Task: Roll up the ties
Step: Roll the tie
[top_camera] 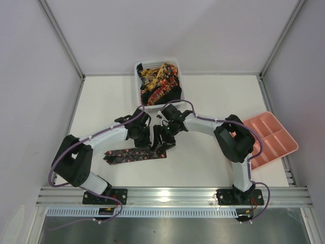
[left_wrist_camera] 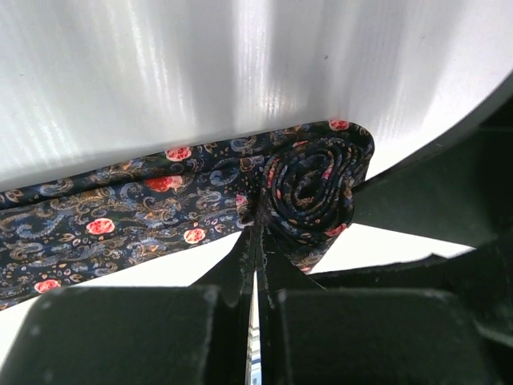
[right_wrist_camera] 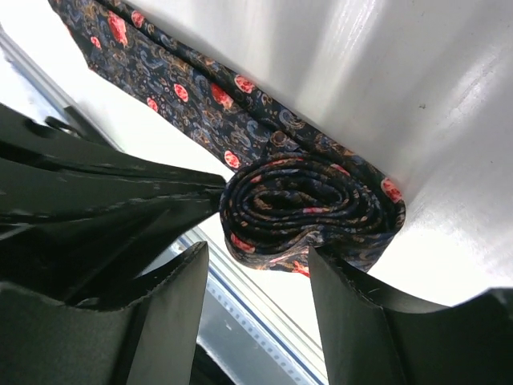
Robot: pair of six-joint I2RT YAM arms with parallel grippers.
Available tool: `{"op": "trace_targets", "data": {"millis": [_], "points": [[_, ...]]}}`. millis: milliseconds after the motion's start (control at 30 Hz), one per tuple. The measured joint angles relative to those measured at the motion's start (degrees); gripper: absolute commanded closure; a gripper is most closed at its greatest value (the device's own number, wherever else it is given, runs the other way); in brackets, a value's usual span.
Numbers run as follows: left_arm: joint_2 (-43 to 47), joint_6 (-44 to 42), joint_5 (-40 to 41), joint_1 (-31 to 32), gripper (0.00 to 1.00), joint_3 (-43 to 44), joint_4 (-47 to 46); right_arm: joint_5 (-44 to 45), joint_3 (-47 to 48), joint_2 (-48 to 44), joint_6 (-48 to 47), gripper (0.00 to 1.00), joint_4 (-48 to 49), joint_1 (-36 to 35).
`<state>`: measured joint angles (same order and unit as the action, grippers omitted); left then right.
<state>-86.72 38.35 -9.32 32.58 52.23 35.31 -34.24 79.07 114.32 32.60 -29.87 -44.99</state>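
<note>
A dark tie [top_camera: 127, 155] with red and blue paisley lies flat along the table [top_camera: 101, 107], its right end wound into a roll [left_wrist_camera: 317, 192]. My left gripper [left_wrist_camera: 255, 228] is shut, its tips pinching the tie fabric right beside the roll. In the right wrist view the roll [right_wrist_camera: 313, 208] sits just past the tips of my open right gripper [right_wrist_camera: 256, 250], with the right fingertip [right_wrist_camera: 325, 265] touching its underside. In the top view both grippers, left [top_camera: 148, 136] and right [top_camera: 165, 138], meet over the rolled end. More ties [top_camera: 158, 81] are heaped in the basket.
The white mesh basket [top_camera: 137, 81] stands at the back centre of the table. A pink compartment tray [top_camera: 269, 137] lies at the right edge. White walls close in the table on three sides, and a metal rail runs along the front.
</note>
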Motion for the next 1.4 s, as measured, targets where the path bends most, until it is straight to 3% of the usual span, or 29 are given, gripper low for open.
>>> {"op": "trace_targets", "data": {"millis": [433,667,733,900,1133,1400], "points": [[2.0,0.0,1.2,-1.1,0.99,0.0,1.8,-3.8,-5.8,-2.6,3.2,0.44,8.7,2.3],[2.1,0.0,1.7,-1.3,0.99,0.0,2.2,-4.2,-5.8,-2.8,3.7,0.58,9.9,2.3],[2.3,0.1,1.8,-1.4,0.99,0.0,2.2,-4.2,-5.8,-2.8,3.8,0.67,10.1,2.3],[4.4,0.2,2.8,-1.5,0.99,0.0,2.6,-4.2,-5.7,-1.3,3.8,0.78,10.8,2.2],[7.0,0.2,2.2,-1.6,0.99,0.1,2.4,-4.3,-3.8,2.4,3.9,0.8,11.0,1.2],[3.9,0.2,-0.4,-1.6,0.99,0.1,-0.6,-4.3,-2.5,3.2,3.8,0.78,11.3,1.1]]}}
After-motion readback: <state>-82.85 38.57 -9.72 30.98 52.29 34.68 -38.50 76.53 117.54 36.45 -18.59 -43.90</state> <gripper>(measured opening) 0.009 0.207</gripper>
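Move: The rolled end of the tie sits just beyond my open right fingers, about 3 cm to their left, 1 cm ahead and 3 cm down. From my shut left fingers it lies some 4 cm right, 1 cm ahead and 3 cm down. The middle of the flat tie strip lies about 8 cm left of my left hand and 3 cm back; the white basket is roughly 30 cm ahead and 6 cm right of it. I lift my open right hand forward and up about 1 cm off its grip place, tilting it slightly, then close the fingers most of the way and dip some 2.5 cm onto the near edge of the roll, carrying left. My left hand, still shut beside the roll, edges left 1.5 cm, rises about 3 cm, then comes back right and starts down again. ##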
